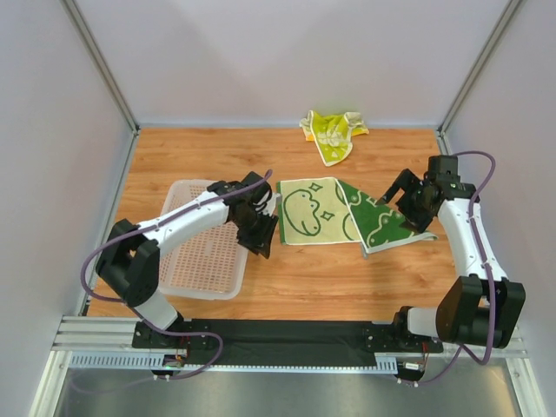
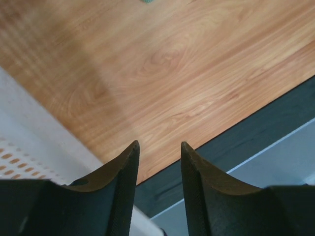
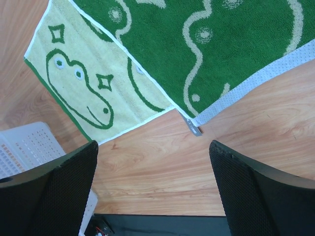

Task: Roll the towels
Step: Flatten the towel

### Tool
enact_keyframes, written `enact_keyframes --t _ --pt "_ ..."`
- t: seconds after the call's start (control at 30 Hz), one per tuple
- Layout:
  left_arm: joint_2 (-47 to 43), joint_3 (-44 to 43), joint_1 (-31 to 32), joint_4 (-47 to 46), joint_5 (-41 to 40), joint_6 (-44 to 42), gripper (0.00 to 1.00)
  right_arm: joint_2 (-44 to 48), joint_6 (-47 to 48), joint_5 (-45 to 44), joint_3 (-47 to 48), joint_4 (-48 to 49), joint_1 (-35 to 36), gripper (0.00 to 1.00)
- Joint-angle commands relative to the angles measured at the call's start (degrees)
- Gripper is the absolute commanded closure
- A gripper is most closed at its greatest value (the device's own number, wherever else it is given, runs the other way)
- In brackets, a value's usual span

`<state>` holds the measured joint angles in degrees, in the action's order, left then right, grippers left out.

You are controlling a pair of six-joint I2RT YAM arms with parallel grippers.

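Note:
A towel lies flat mid-table, its left part pale yellow with a green frog point(image 1: 308, 213) and its right part dark green with white lines point(image 1: 382, 221). In the right wrist view both parts point(image 3: 88, 93) point(image 3: 211, 44) fill the top, with a grey tag at the near edge. A second towel point(image 1: 332, 132), yellow and lime-green, sits crumpled at the back. My left gripper point(image 1: 263, 239) point(image 2: 159, 143) is low at the flat towel's left edge, jaws partly apart and nothing between them. My right gripper point(image 1: 401, 198) point(image 3: 152, 144) hovers wide open over the towel's right side.
A white perforated basket point(image 1: 198, 294) point(image 3: 29, 142) sits left of the flat towel, right beside my left gripper; its wall point(image 2: 29, 132) shows in the left wrist view. Grey walls close the table on three sides. A black rail point(image 1: 295, 334) runs along the near edge.

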<state>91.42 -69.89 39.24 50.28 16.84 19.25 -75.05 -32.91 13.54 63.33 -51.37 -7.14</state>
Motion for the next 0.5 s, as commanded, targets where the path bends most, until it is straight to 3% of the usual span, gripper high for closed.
enact_keyframes --t 0.0,0.13,0.33,0.47 --pt "1.57 0.98 -0.48 -0.81 -1.89 1.32 0.54 -0.54 1.35 0.35 2.24 0.49 0.28 0.05" --pt "1.05 2.65 -4.43 0.17 -4.09 0.97 0.55 -0.98 1.79 0.43 2.85 -0.22 0.37 0.05" --pt "-5.18 7.3 -16.98 2.54 -8.84 -3.95 0.54 -1.59 2.58 0.17 3.55 -0.92 0.37 0.05" --pt "-7.04 8.63 -19.03 2.63 -10.87 -4.22 0.54 -2.38 3.28 -0.09 3.73 -1.01 0.63 0.05"
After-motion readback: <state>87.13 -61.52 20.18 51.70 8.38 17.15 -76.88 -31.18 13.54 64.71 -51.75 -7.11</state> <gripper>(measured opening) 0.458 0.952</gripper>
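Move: The basket's middle lies about 15 cm to the left hand's left, some 4 cm farther out and 5 cm lower; its right-hand wall is just beside the half-open fingers. The spread towel's middle lies about 24 cm to this hand's right and 14 cm ahead, on the table some 7 cm below. From the right hand, the basket's middle is roughly 52 cm to the left, 4 cm nearer the base and 9 cm lower. Leftward for about 12 cm, after first sinking some 3 cm at the basket's right side, the left hand pushes the basket away from the towel, the outside of its fingers against the right-hand wall. It drifts about 4 cm forward and turns some 20 degrees counter-clockwise, fingers staying half open. ##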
